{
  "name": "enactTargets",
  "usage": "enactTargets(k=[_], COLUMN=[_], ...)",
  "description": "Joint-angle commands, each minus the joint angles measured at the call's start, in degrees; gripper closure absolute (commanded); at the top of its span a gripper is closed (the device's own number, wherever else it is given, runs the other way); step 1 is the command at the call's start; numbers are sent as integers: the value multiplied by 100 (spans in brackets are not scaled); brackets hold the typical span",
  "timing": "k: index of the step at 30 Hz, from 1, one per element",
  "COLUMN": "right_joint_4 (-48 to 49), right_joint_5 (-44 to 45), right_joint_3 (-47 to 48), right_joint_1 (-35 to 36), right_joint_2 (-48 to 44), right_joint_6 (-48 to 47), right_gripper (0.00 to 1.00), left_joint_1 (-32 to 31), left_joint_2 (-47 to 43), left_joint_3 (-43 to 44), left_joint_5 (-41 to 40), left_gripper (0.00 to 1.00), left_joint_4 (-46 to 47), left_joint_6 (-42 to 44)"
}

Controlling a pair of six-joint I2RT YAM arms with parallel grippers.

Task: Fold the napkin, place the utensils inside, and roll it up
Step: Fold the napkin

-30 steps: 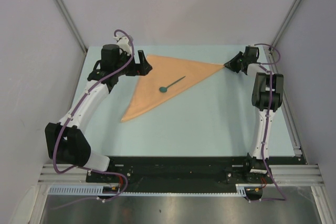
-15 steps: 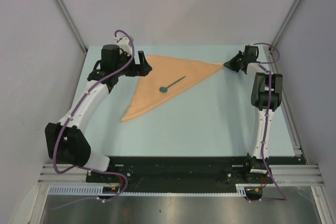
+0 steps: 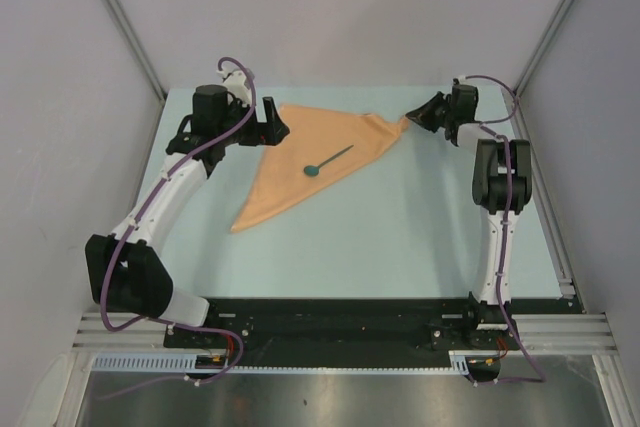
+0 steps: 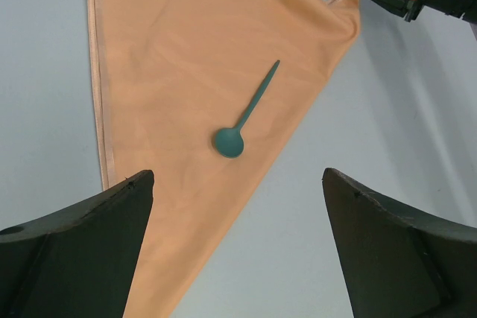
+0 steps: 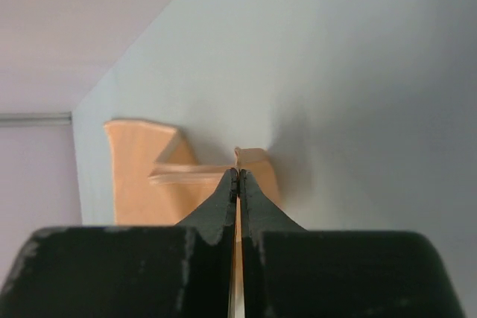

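The peach-orange napkin (image 3: 300, 152) lies folded into a triangle at the back of the table. Its right tip is puckered and drawn up. A dark teal spoon (image 3: 325, 161), the only utensil I see, rests on the cloth with its head toward the near side. My right gripper (image 3: 412, 115) is shut on the napkin's right corner; the right wrist view shows cloth (image 5: 138, 176) pinched between its jaws (image 5: 238, 175). My left gripper (image 3: 272, 129) hovers wide open at the napkin's upper left corner. In the left wrist view the napkin (image 4: 186, 72) and spoon (image 4: 246, 113) lie beyond the empty gripper (image 4: 237, 176).
Grey walls close in the pale blue table (image 3: 400, 227) on three sides. A metal rail (image 3: 556, 237) runs along the right edge, and the arm bases sit on the black bar (image 3: 340, 319) at the near edge.
My right gripper has closed fully on the napkin's right corner and pulled it to the left, bunching the cloth there. The left arm and the spoon have stayed put.
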Motion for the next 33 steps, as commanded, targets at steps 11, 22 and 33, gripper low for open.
enactTargets(k=[11, 22, 33], right_joint_4=[417, 452, 469], right_joint_5=[-278, -349, -410], right_joint_3=[-941, -1118, -1231], right_joint_1=[1512, 2938, 3334], right_joint_2=[-2050, -1779, -1603], right_joint_6=[-516, -447, -280], right_gripper=[100, 100, 100], left_joint_1=[27, 27, 27], left_joint_2=[-386, -518, -535], left_joint_3=[174, 148, 183], left_joint_5=[220, 300, 300], left_gripper=[1, 0, 0], left_joint_4=[165, 209, 191], left_joint_6=[-39, -56, -39])
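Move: The right gripper already holds the napkin's right-hand corner, a few centimetres above the table. The spoon lies on the napkin, its middle about 22 cm to the left, 12 cm back and 4 cm below. From the right gripper, the napkin's far left corner is roughly 37 cm left and 8 cm ahead, its near corner some 47 cm left and 36 cm back. From the left gripper, the spoon is about 10 cm ahead, 14 cm right and 22 cm below. Keep the right fingers shut on the napkin corner and carry it in an arc about 30 cm left and nearly 20 cm back towards the spoon's bowl: lift steeply some 15 cm first, then sink about 6 cm while turning the wrist nearly 40 degrees counter-clockwise. Raise the open, empty left gripper a couple of centimetres, clear of the napkin. ##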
